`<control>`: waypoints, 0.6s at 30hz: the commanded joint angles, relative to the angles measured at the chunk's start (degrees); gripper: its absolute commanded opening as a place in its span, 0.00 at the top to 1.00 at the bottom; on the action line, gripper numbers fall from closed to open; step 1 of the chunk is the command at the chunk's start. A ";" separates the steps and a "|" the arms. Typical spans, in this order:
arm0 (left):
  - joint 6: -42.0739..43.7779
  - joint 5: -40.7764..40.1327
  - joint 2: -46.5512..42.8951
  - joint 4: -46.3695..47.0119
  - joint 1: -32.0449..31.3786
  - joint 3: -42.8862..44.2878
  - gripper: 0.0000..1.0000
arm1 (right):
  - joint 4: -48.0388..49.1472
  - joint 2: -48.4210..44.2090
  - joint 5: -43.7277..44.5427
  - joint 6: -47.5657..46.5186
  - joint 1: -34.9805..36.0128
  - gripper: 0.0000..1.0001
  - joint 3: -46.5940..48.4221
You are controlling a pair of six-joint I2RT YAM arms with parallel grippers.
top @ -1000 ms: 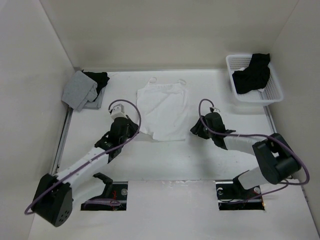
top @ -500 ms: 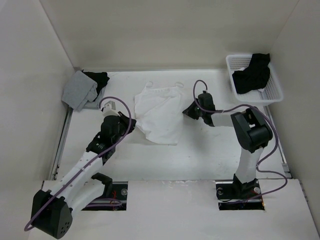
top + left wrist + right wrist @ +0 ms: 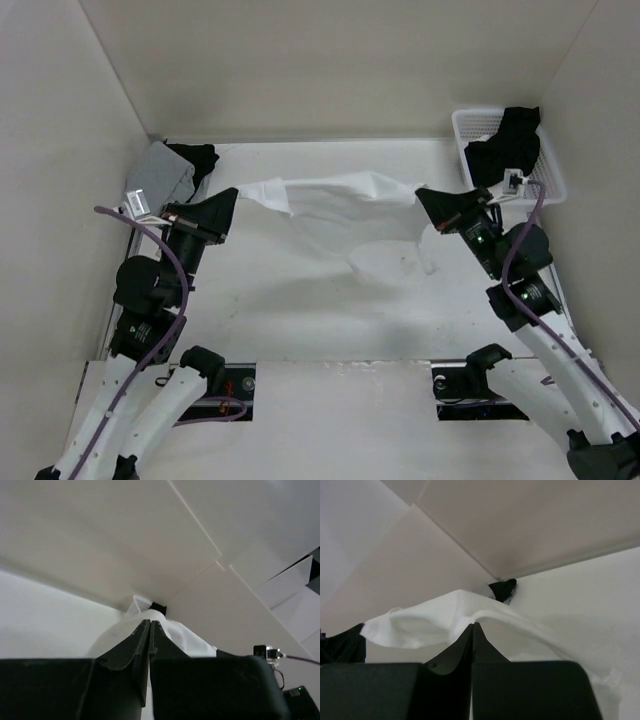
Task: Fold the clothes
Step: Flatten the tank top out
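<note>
The clothes (image 3: 340, 215), a plain white garment, hang stretched in the air between my two grippers, and the lower part sags toward the table. My left gripper (image 3: 233, 198) is shut on the garment's left end. In the left wrist view its fingertips (image 3: 150, 622) meet, with white cloth (image 3: 187, 637) spilling past them. My right gripper (image 3: 421, 196) is shut on the right end. In the right wrist view the cloth (image 3: 430, 617) drapes off the closed tips (image 3: 474, 625).
A white basket (image 3: 552, 178) at the back right holds a black garment (image 3: 505, 145). A grey garment (image 3: 160, 178) and another black one (image 3: 196, 155) lie at the back left. White walls enclose the table on three sides.
The right gripper has shut on the garment. Both arms have risen and spread apart, lifting the garment off the table and pulling it taut.
</note>
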 commanded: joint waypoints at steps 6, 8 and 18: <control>-4.48 -1.17 1.20 -3.01 2.34 -12.81 1.00 | -1.38 14.47 2.31 1.05 -3.70 0.99 -10.62; -5.97 -0.30 3.92 -0.56 5.14 -15.02 1.00 | 1.70 21.06 1.17 0.43 -5.03 0.99 -6.06; -4.67 5.87 6.06 3.51 3.41 0.97 1.00 | -9.70 21.65 -4.02 -3.70 -4.16 0.99 21.83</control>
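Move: The tank top hangs in the air between the two closed grippers, its middle some 13 cm inward and 12 cm below each. The bare table patch for spreading it lies about 20 cm ahead, 12 cm right and 38 cm below the left hand; from the right hand, 16 cm ahead, 15 cm left, 36 cm below. The grey folded clothes lie 29 cm ahead and 24 cm left of the left hand; the basket stands 24 cm ahead and 24 cm right of the right hand. The tank top, still pinched at both held corners, is shaken out: both hands whip it down and forward over the table, the left dropping about 18 cm, the right about 23 cm, fingertips tipping down some 30 degrees. Then both swing back up, the right much farther, tips partly levelling, the right still pushing outward; neither grip opens. ##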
